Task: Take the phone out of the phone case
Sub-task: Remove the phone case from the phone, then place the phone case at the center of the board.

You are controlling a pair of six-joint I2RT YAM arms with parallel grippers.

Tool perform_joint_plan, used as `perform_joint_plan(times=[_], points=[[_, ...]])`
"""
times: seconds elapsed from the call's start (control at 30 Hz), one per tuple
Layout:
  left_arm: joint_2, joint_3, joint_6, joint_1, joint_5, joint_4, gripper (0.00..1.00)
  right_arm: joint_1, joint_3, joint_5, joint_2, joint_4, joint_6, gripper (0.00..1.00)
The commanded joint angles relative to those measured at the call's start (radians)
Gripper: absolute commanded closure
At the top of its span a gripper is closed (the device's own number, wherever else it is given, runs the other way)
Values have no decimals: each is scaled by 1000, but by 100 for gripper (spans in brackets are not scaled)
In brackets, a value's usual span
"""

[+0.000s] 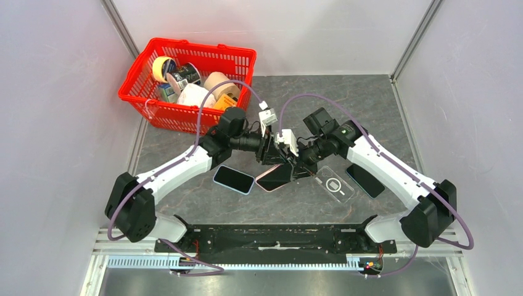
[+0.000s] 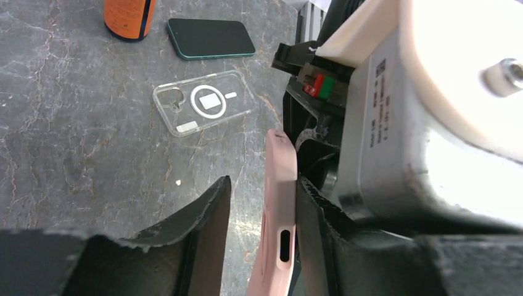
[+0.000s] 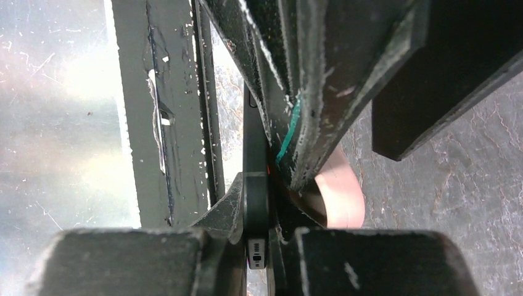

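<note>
The pink phone case (image 1: 264,187) and the dark phone (image 1: 275,176) hang well above the table's middle, where both grippers meet. Seen edge-on in the left wrist view, the pink case (image 2: 280,209) stands between my left gripper's (image 2: 264,185) fingers. It rests against the right finger, and a gap separates it from the left finger (image 2: 206,228). My right gripper (image 3: 258,197) is shut on the phone's (image 3: 256,154) thin black edge, its port end pointing at the camera. Beside it, the case's pink corner (image 3: 342,197) curls away from the phone.
A red basket (image 1: 191,46) of tape rolls and cans sits at the back left. A blue-cased phone (image 1: 234,179) lies left of the grippers. To the right lie an empty clear case (image 1: 333,184) (image 2: 203,102) and a dark phone (image 1: 365,180) (image 2: 211,38).
</note>
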Motion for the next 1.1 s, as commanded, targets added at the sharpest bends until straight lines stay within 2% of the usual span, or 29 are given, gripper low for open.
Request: perform_joint_plan(times=[0.0, 0.07, 0.1, 0.13, 0.27, 0.47, 0.63, 0.8, 1.07], points=[[30, 10, 53, -64, 29, -7, 58, 7, 53, 12, -25, 93, 29, 100], [40, 13, 49, -66, 40, -4, 77, 5, 47, 14, -25, 98, 33, 100], [45, 16, 47, -66, 41, -2, 91, 4, 43, 15, -27, 100, 32, 100], [47, 16, 47, -66, 39, -1, 98, 4, 40, 16, -27, 101, 34, 100], [43, 11, 50, -58, -35, -1, 98, -7, 25, 19, -46, 104, 36, 100], [25, -14, 20, -9, -330, 9, 98, -42, 14, -26, -114, 51, 9, 100], [47, -9, -58, 52, -454, 15, 98, -86, 4, -47, -186, -1, -14, 100], [97, 14, -123, 79, -479, 23, 98, -124, -33, -41, -243, -24, -17, 100], [207, 81, -208, 81, -441, 56, 98, -214, -55, -11, -299, -20, 29, 100]])
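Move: The phone case's middle lies about 5 cm below the open left fingers, some 3 cm nearer the base and 1 cm to their left; its loosened rim is already between them. The phone, still in the case and pinched by the right hand, has its middle about 6 cm left of that hand, 1 cm back and 4 cm lower. The clear case lies some 15 cm right of the right hand, 3 cm back and 13 cm below; the blue phone some 16 cm left of the left hand, 5 cm back and 17 cm below. The left fingers shut on the case's loosened rim, then the left hand pulls it about 11 cm forward, away from the phone, drifting left and sinking some 8 cm towards the end as it swings round roughly 30 degrees counter-clockwise. Meanwhile the right hand keeps its pinch on the phone's end, holding it nearly in place against the pull at first, then draws it about 5 cm right and 4 cm up, away from the case. ##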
